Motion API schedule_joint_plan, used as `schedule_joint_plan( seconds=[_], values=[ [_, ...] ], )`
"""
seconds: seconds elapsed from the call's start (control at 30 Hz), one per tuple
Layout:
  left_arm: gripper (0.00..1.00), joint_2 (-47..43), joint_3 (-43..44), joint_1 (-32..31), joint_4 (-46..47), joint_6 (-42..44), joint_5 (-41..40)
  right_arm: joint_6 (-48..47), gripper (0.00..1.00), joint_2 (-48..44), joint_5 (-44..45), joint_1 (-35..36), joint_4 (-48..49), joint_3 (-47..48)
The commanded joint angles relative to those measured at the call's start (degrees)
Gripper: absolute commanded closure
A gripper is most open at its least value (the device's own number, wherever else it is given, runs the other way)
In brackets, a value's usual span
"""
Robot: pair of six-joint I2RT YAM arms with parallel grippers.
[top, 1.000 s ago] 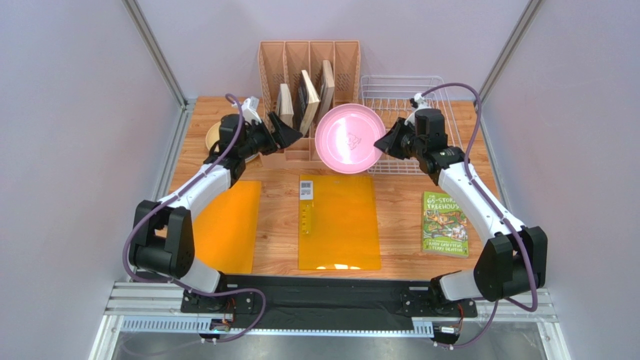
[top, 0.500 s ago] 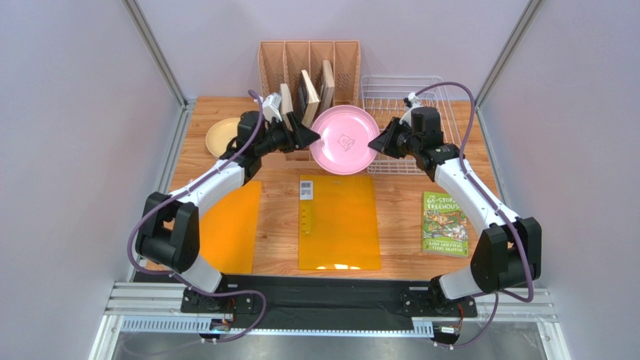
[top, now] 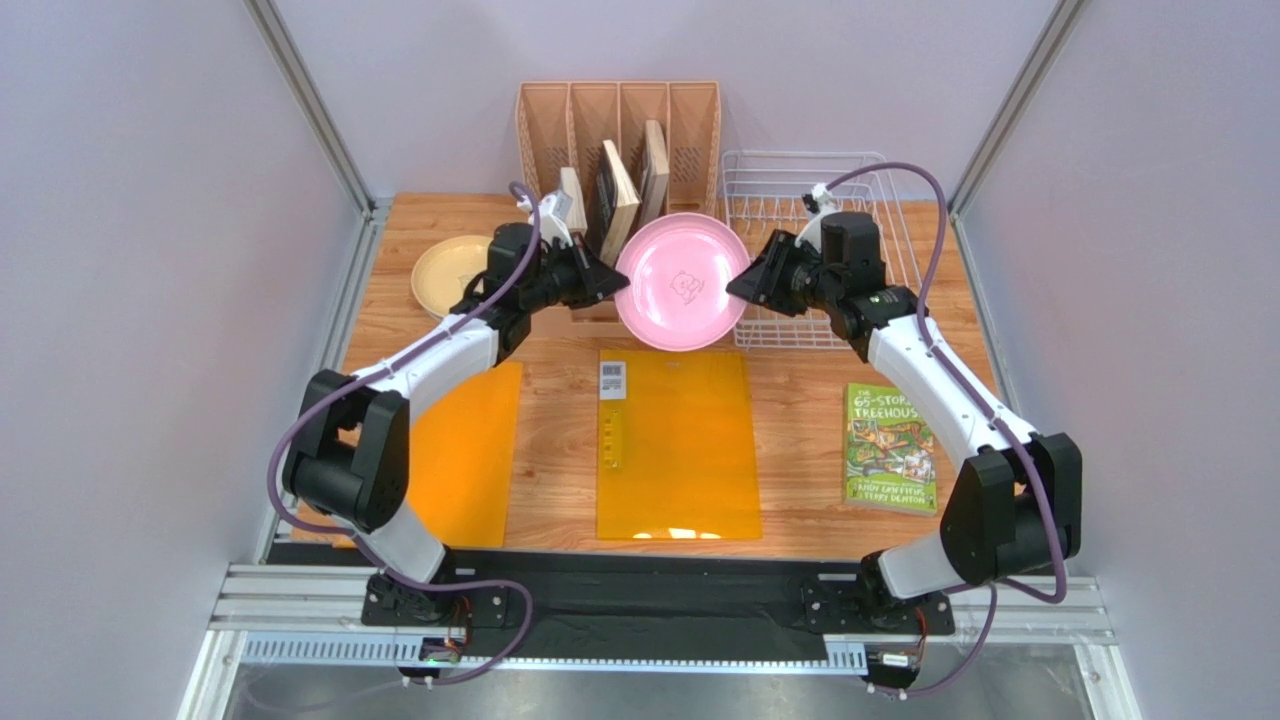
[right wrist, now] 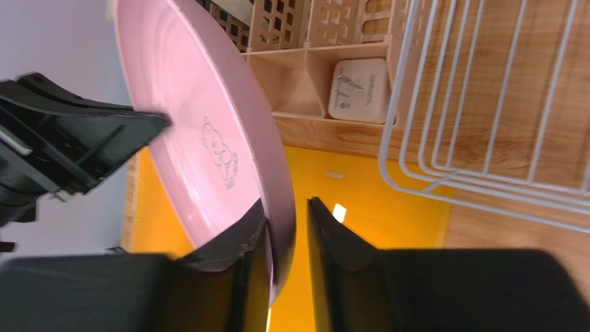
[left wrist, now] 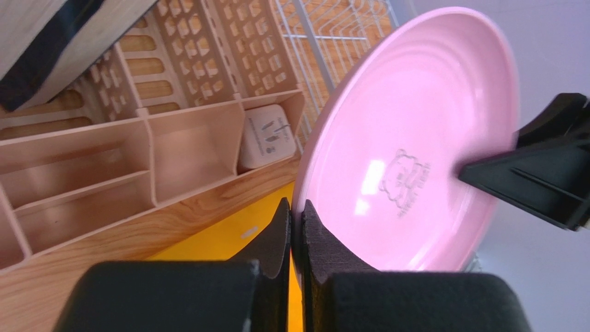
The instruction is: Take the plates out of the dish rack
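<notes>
A pink plate (top: 681, 282) hangs on edge above the table between my two grippers, in front of the white wire dish rack (top: 812, 195). My left gripper (top: 616, 281) is shut on its left rim; the left wrist view shows both pads pinching the plate (left wrist: 408, 152) edge at the gripper (left wrist: 298, 207). My right gripper (right wrist: 285, 207) straddles the opposite rim with its jaws parted: one finger touches the plate (right wrist: 201, 131) face, the other stands off it. A pale yellow plate (top: 448, 273) lies flat at the back left. The rack (right wrist: 485, 104) shows no plates.
A pink-beige slotted organizer (top: 616, 150) with books stands behind the plate. Two orange mats (top: 676, 443) (top: 458, 450) lie on the wooden table, a green book (top: 890, 447) at the right. A small white device (left wrist: 270, 135) sits in an organizer compartment.
My left gripper came in from the left and shut on the plate's left rim. My right gripper's jaws have parted off the other rim. The plate shifted slightly left.
</notes>
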Motion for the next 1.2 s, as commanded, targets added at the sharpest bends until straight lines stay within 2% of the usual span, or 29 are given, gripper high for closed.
schedule_joint_plan(
  seconds=[0.0,0.1,0.27,0.37,0.47,0.63,0.8,1.17],
  values=[
    [1.00,-3.81,2.91,-0.39,-4.11,5.52,-5.97,-0.41,0.39,-1.61,-0.38,0.13,2.95,2.77],
    [1.00,-7.77,2.83,-0.21,-7.10,8.69,-11.42,-1.29,0.28,-2.40,3.04,0.05,1.64,2.77],
    [1.00,-15.05,2.65,1.28,-11.75,12.03,-17.24,-2.79,0.27,-3.11,6.12,-0.83,-0.12,2.24],
    [1.00,-19.11,2.04,4.52,-14.90,12.21,-20.31,-3.75,0.27,-3.37,7.18,-1.71,-0.83,1.63],
    [1.00,-23.32,0.64,9.78,-17.99,12.39,-28.37,-4.11,0.27,-3.46,7.27,-3.03,-1.18,1.10],
    [1.00,-28.16,-2.53,18.67,-18.35,11.25,-32.53,-4.28,0.27,-3.02,7.09,-4.43,-1.44,0.74],
    [1.00,-29.13,-4.03,27.02,-18.09,10.02,-31.06,-4.55,0.27,-2.14,7.01,-4.87,-1.62,1.01],
    [1.00,-20.79,-4.91,32.21,-13.96,8.88,-32.62,-6.04,0.24,-1.97,8.93,-5.31,-2.15,1.54]
  ],
)
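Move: The yellow-and-blue plate stack on the table, where the left hand's pink plate is bound, lies about 28 cm to that hand's left, 12 cm farther out and 19 cm below. The book organizer stands straight ahead of the left hand, its middle some 13 cm out and 12 cm down. For the right hand, the pink plate's middle is roughly 9 cm to the left, level with it; the dish rack lies about 15 cm right, 12 cm ahead and 16 cm lower. Up and leftward, then in a fast level sweep, the left hand carries the pink plate it still pinches by the rim about 33 cm towards the plate stack, swinging roughly 55 degrees counter-clockwise and starting to sink at the end. The right fingers open wide and let go of the far rim; that hand hovers, then backs off some 5 cm to the right. ##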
